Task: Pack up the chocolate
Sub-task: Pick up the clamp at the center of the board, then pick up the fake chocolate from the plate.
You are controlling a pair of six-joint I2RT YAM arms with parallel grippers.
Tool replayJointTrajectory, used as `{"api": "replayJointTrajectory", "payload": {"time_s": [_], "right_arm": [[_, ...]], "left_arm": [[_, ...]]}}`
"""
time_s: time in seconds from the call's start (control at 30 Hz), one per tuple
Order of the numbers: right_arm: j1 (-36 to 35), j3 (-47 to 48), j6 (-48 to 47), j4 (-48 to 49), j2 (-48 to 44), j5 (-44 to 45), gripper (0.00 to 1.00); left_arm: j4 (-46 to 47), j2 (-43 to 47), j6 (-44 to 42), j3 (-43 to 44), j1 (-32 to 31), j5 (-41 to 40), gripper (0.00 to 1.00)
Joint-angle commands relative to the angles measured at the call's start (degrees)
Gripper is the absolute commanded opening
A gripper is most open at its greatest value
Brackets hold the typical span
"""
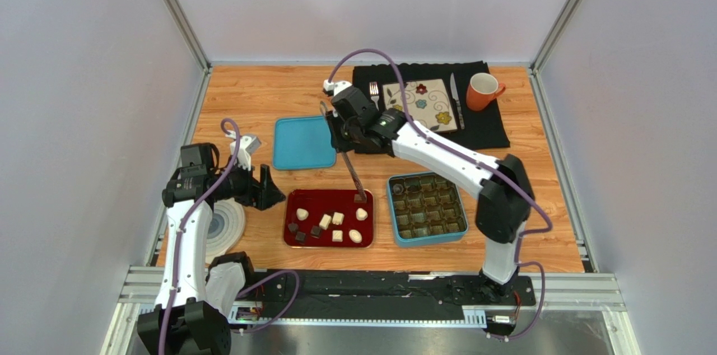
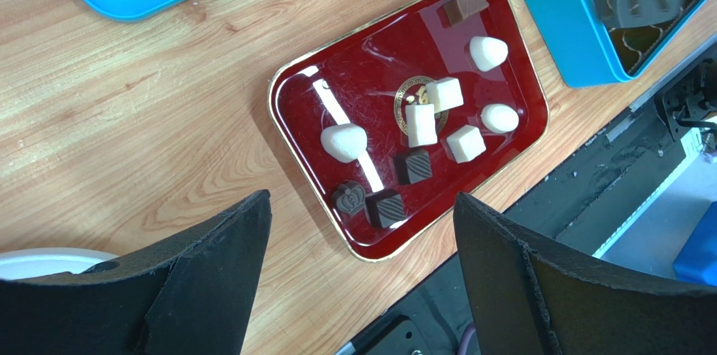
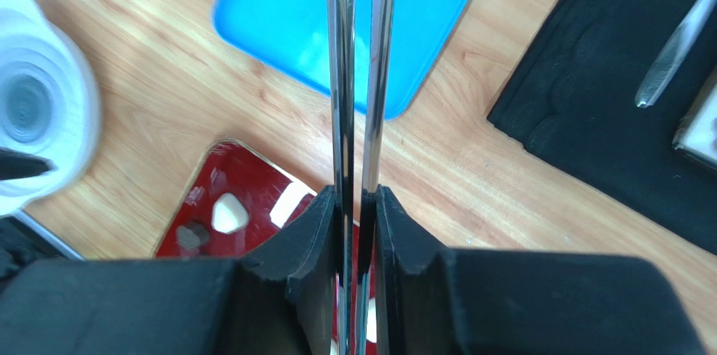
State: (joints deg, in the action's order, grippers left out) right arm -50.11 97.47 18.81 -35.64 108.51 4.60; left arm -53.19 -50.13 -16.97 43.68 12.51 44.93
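Note:
Several white and dark chocolates (image 2: 420,124) lie on a red tray (image 2: 294,95) near the table's front. My right gripper (image 1: 341,132) is shut on a pair of metal tongs (image 3: 358,78), whose arms are squeezed close together. The tongs (image 1: 353,172) slant down to a dark chocolate (image 1: 362,199) at the tray's far right corner; whether the tips hold it I cannot tell. An open blue tin (image 1: 392,204) with dividers stands to the right of the tray. My left gripper (image 2: 362,198) hangs open beside the tray's far left corner, holding nothing.
A blue lid (image 1: 304,142) lies behind the tray. A white round bowl sits left of the tray under my left arm. At the back, a black mat (image 1: 492,124) carries a flowered square plate (image 1: 421,105), cutlery and an orange mug (image 1: 483,90).

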Motion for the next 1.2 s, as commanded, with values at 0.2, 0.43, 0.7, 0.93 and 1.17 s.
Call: {"api": "replayJointTrajectory", "payload": {"time_s": [0.2, 0.43, 0.7, 0.93, 1.17], "right_arm": [[-10.6, -33.3, -6.7, 45.8, -25.2, 22.0, 0.08], [-17.3, -51.6, -9.4, 73.8, -28.5, 26.2, 0.03], [-21.2, -46.8, -8.5, 76.4, -26.2, 19.0, 0.04], [-21.6, -41.9, -5.6, 75.1, -21.1, 12.4, 0.04], [-21.6, -40.5, -2.6, 69.8, -20.5, 6.8, 0.04]], "left_arm": [[-0.8, 1.2, -1.4, 2.9, 0.2, 1.4, 0.88], [2.3, 0.2, 1.3, 3.3, 0.3, 3.8, 0.88], [11.4, -6.7, 11.5, 7.3, -9.2, 1.5, 0.84], [14.8, -8.5, 14.3, 12.0, -13.7, -4.6, 0.83], [15.0, -8.8, 12.6, 13.6, -13.7, -7.3, 0.83]]}}
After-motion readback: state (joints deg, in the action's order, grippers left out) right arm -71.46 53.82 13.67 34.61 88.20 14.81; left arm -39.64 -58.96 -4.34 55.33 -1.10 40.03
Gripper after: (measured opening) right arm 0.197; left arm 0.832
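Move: The right hand already grips the clamp in the air. The open left gripper it is being brought to lies about 13 cm back, 14 cm left and 2 cm lower. The red chocolate tray is roughly 11 cm back, in line sideways and 16 cm down; the blue tray some 7 cm ahead, 5 cm left and 17 cm down. From the left hand the clamp's gripped part is about 13 cm ahead, 14 cm right and 2 cm up. Keeping its closed grip on the clamp, the right hand draws back about 13 cm over the chocolate tray, then swings left and up (some 8 cm each) towards the left gripper, tilting upward and rolling its left side up, nearly 50 degrees in all. The left hand first waits, then rises and reaches forward about 6 cm each and 4 cm right, fingers staying wide open beside the clamp's upper end; contact there can't be seen. ##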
